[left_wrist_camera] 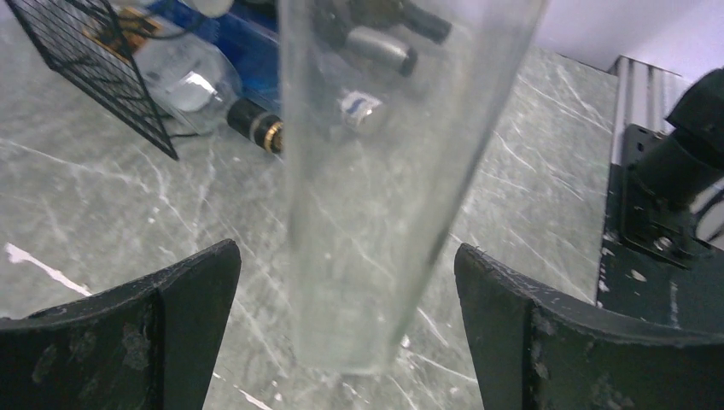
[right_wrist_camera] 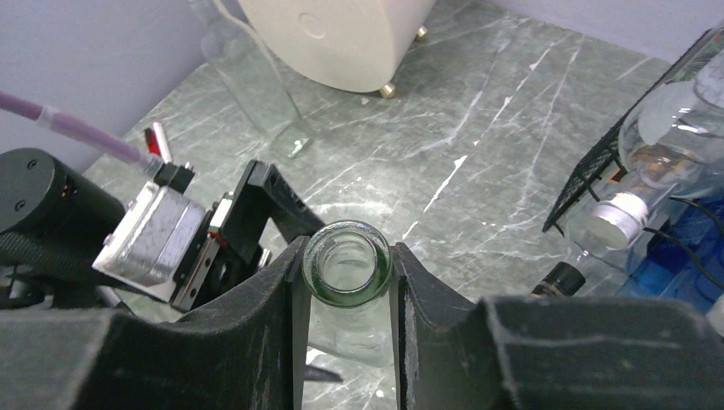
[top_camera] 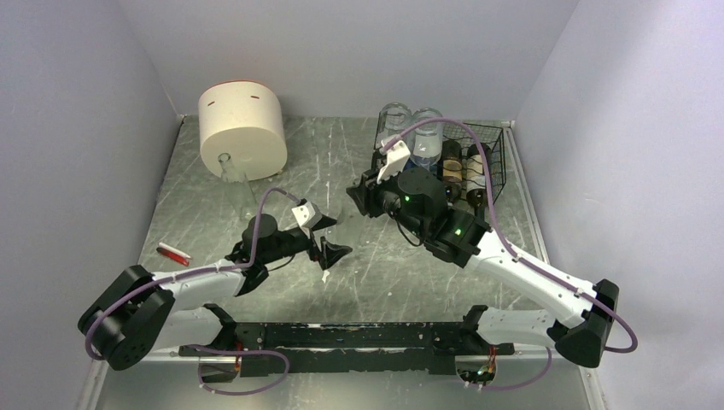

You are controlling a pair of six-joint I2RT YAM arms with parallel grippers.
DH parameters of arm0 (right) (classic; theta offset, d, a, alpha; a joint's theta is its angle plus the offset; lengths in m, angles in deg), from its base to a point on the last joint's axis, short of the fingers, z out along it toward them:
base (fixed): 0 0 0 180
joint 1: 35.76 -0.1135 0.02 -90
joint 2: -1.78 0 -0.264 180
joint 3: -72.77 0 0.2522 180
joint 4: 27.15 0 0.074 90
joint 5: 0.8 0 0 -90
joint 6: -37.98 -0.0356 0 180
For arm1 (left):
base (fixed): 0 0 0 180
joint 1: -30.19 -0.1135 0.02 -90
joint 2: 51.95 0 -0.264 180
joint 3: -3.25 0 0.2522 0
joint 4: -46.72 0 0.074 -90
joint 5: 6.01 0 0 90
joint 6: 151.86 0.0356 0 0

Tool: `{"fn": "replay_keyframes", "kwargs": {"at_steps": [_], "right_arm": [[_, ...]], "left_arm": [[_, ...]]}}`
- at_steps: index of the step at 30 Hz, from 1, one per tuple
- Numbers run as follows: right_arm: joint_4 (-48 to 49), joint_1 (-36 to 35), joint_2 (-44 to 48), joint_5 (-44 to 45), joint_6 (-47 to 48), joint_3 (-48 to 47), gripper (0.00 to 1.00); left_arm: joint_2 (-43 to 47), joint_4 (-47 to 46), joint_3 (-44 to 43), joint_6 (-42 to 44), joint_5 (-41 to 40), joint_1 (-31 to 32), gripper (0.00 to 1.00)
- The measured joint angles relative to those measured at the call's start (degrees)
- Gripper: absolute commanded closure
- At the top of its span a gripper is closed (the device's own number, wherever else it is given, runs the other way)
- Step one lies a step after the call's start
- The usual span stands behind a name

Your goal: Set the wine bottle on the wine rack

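A clear glass wine bottle (right_wrist_camera: pixel 348 292) stands upright, and my right gripper (right_wrist_camera: pixel 347 256) is shut on its neck just under the open mouth. My left gripper (left_wrist_camera: pixel 346 256) is open, one finger on each side of the bottle's lower body (left_wrist_camera: pixel 384 171), with a gap on both sides. The bottle's base is at or just above the table. In the top view the two grippers meet mid-table, left gripper (top_camera: pixel 335 237) below right gripper (top_camera: pixel 357 198). The black wire wine rack (top_camera: pixel 487 158) stands at the back right with several bottles in it; it shows in both wrist views (left_wrist_camera: pixel 94 68) (right_wrist_camera: pixel 589 179).
A cream cylindrical container (top_camera: pixel 242 128) stands at the back left. Another clear bottle (top_camera: pixel 239 175) stands just in front of it. A small red item (top_camera: pixel 173 254) lies near the left wall. Walls close in the table on three sides.
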Motion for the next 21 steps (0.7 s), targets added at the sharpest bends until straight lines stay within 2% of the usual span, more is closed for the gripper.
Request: {"fn": "replay_keyframes", "kwargs": {"at_steps": [6, 12, 17, 21], "right_arm": [[-0.1, 0.0, 1.8, -2.9, 0.2, 0.9, 1.00], [0.0, 0.0, 2.9, -5.6, 0.4, 0.9, 1.00], [0.0, 0.0, 3.5, -7.1, 0.4, 1.3, 1.00], [0.0, 0.0, 4.2, -7.2, 0.4, 1.3, 1.00]], "left_arm": [[-1.9, -6.8, 1.1, 2.6, -1.4, 0.0, 0.06], [-4.3, -12.4, 2.0, 2.9, 2.5, 0.0, 0.13], [-7.2, -17.3, 2.1, 1.9, 5.7, 0.1, 0.30], [-7.6, -19.0, 2.1, 1.9, 6.6, 0.2, 0.51]]}}
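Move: Hanging mouth-up from the right hand's grip on its neck, the clear wine bottle has its middle roughly 2 cm ahead of the left hand, 3 cm to its right and 3 cm above. From the right hand it lies some 13 cm down, 2 cm back and 3 cm left. The other clear bottle stands about 9 cm ahead and 22 cm left of the left hand. The wine rack is about 15 cm ahead, 18 cm right and 22 cm below the right hand. Closing from wide open to about two-thirds, the left fingers come in on both sides of the bottle's lower body while that hand rises and eases right, each by about 1.5 cm; it first edges forward, then backs, tips up and turns slightly clockwise. The right hand keeps its pinch on the neck, drawing the bottle back about 2.5 cm and up a little. ##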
